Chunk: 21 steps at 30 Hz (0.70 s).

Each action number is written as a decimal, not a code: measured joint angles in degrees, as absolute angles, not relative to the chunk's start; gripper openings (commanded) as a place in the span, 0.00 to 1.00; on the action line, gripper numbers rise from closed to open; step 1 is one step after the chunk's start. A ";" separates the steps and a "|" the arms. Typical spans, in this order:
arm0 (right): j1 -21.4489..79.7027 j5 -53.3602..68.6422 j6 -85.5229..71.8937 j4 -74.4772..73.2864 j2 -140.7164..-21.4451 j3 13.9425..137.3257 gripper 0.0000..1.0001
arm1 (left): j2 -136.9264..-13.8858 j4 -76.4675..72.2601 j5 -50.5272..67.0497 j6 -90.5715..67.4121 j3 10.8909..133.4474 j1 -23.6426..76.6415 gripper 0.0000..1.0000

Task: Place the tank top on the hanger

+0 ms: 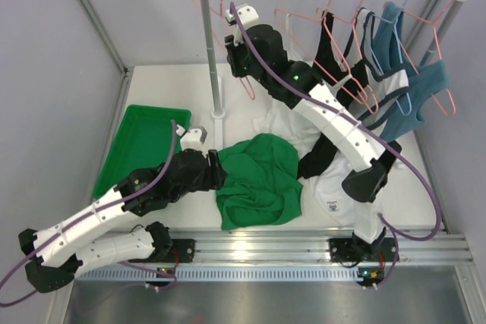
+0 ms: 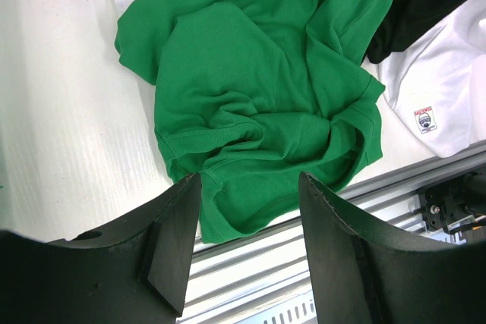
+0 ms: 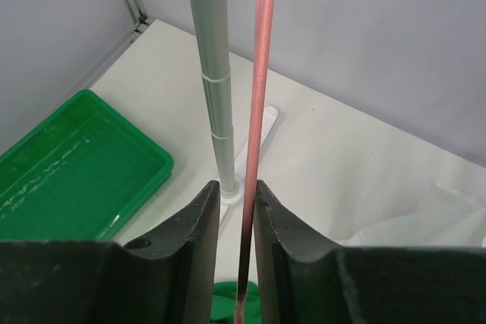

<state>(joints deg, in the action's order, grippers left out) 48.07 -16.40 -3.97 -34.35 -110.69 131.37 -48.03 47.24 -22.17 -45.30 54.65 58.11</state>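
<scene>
The bright green tank top (image 1: 258, 180) lies crumpled on the table near the front edge, and it fills the left wrist view (image 2: 258, 96). My left gripper (image 1: 216, 168) (image 2: 249, 180) hovers open over its near-left hem, with nothing between the fingers. The salmon-pink hanger (image 1: 215, 5) hangs at the left end of the rail, and its wire (image 3: 258, 111) runs straight down between my right gripper's fingers. My right gripper (image 1: 237, 66) (image 3: 235, 185) has its jaws drawn narrow around that wire. The wire lies against the right finger, with a slit of light still on the left.
A green plastic tray (image 1: 140, 146) (image 3: 68, 165) sits at the left. The rack's grey pole (image 1: 213, 58) (image 3: 213, 73) stands just left of the hanger. More hangers with black, white and teal tops (image 1: 395, 66) hang to the right. White and black garments (image 1: 334, 187) lie under the right arm.
</scene>
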 measured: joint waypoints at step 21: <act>48.07 -21.74 -2.98 -31.94 -111.15 132.35 0.00 | -48.03 47.29 -22.17 -45.30 54.65 58.11 0.59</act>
<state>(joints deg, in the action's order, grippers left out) 48.07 -21.74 -2.98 -31.94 -111.15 132.35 -48.03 47.29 -22.17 -45.30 54.65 58.11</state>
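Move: The pink hanger's near arm already runs between the right fingertips, within about 1 cm of the hand point. The rail it hangs from is some 9 cm ahead and 9 cm higher; the rack's pole stands about 9 cm ahead and 6 cm left. The green tank top lies on the table roughly 18 cm back, 7 cm right and 39 cm below. From the left hand, that hanger arm is about 23 cm ahead, 3 cm right and 19 cm up. Shut the partly open right gripper until the fingers pinch the pink hanger's near arm. Then, keeping that grip, ease the hand slowly up, right and forward, about 2 cm in all, drawing the hanger away from the rack's pole while the wrist turns some 5 degrees clockwise. ##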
